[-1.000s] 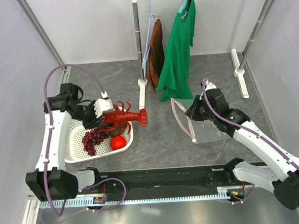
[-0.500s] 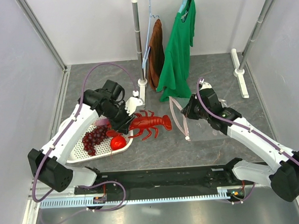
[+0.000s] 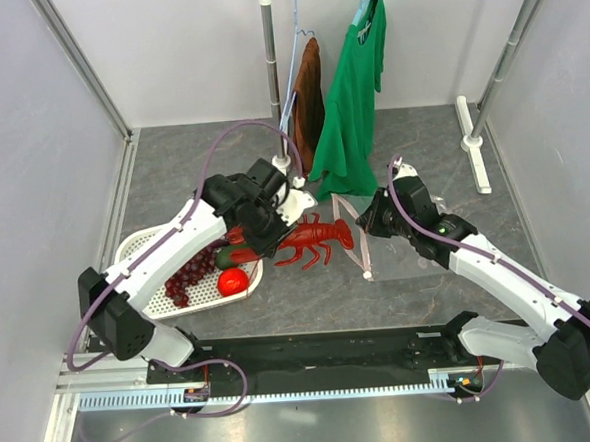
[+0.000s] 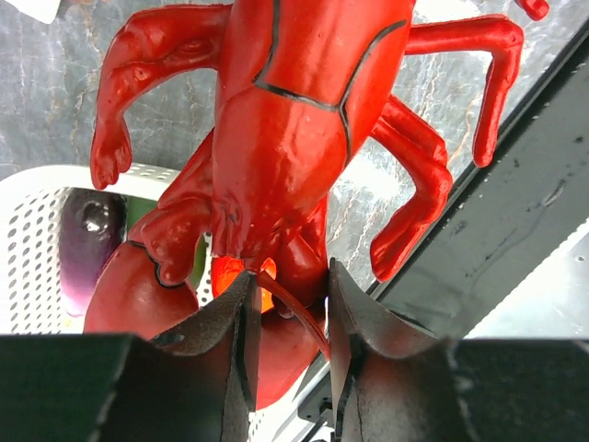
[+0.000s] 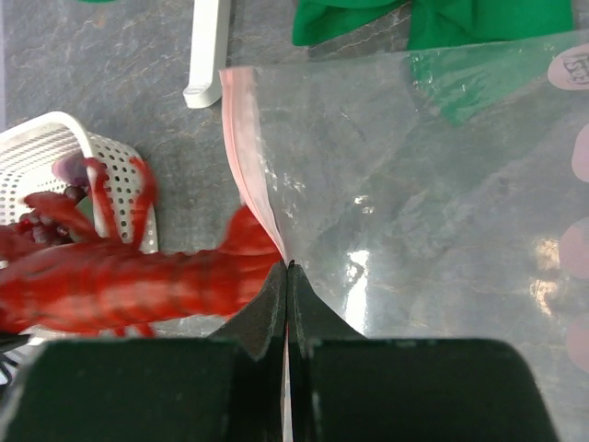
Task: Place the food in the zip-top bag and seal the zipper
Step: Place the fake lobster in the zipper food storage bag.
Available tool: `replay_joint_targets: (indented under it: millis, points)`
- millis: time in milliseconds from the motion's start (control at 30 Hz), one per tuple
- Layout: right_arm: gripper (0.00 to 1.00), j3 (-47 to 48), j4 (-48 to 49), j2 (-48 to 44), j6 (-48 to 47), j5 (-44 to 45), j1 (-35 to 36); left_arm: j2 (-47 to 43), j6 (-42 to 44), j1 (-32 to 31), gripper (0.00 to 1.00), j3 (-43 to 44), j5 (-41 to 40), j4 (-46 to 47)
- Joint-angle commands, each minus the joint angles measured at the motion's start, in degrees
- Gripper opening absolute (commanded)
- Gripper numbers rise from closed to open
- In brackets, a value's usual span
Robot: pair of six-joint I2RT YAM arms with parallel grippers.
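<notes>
My left gripper (image 3: 261, 238) is shut on the red lobster (image 3: 311, 240) and holds it above the floor, its tail pointing right at the bag mouth. In the left wrist view the lobster (image 4: 294, 138) hangs between my fingers (image 4: 235, 322). My right gripper (image 3: 367, 220) is shut on the pink zipper strip (image 3: 354, 239) of the clear dotted zip-top bag (image 3: 417, 244), lifting one lip; the strip (image 5: 244, 157) and bag (image 5: 433, 212) show in the right wrist view, the lobster (image 5: 138, 285) just left of them. Grapes (image 3: 183, 273), tomato (image 3: 232, 281) and green piece (image 3: 224, 256) lie in the basket.
The white perforated basket (image 3: 145, 300) lies at the left. A clothes rack post (image 3: 273, 82) stands behind, with a brown garment (image 3: 308, 105) and a green shirt (image 3: 353, 97) hanging near the bag. A white rack foot (image 3: 474, 145) lies at the right.
My left arm has carried the lobster from over the basket rightward to the bag mouth. My right gripper has kept its hold on the zipper strip, shifting slightly left.
</notes>
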Motion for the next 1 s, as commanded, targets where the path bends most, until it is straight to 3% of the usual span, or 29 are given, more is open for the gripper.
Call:
replay_joint_targets:
  millis: [0,467,767,800,967]
  points:
    - [0.00,-0.31,2.61,-2.77,0.51,-0.98,1.32,1.33,-4.78,-2.69,0.02,3.08,-5.68,2.80]
    - [0.00,-1.19,5.07,-2.25,3.85,-3.89,1.68,4.93,-6.80,-14.73,0.02,6.51,-16.40,7.81]
    - [0.00,-1.71,5.86,-3.74,2.54,-6.08,2.11,8.90,-8.91,-14.91,0.02,11.34,-8.68,3.77]
    - [0.00,-1.80,5.77,-3.92,1.49,-6.26,2.46,8.72,-8.82,-14.65,0.02,12.13,-5.10,3.51]
    - [0.00,-3.47,4.81,-6.81,-3.96,-5.21,3.17,6.52,-8.47,-10.52,0.02,12.22,2.22,3.07]
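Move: The bag's open mouth, the lobster's goal, lies about 17 cm to the left hand's right, some 2 cm ahead and perhaps 5 cm lower. The tomato sits about 7 cm to that hand's left and 6 cm back, and the green vegetable about 5 cm left, level with it, both some 10 cm down. From the right hand, which pinches the mouth's edge, the lobster's tail is about 4 cm left, 2 cm back and 3 cm down. Still pinching the lobster at its head end, the left hand carries it about 8 cm to the right, tail first, into the bag's mouth, staying nearly level while its fingertips tip forward some 10 degrees and swing most of the way back. The right hand keeps the zipper edge pinched and brings it to meet the lobster, going about 2 cm each left, up and back with a slight counter-clockwise turn. ##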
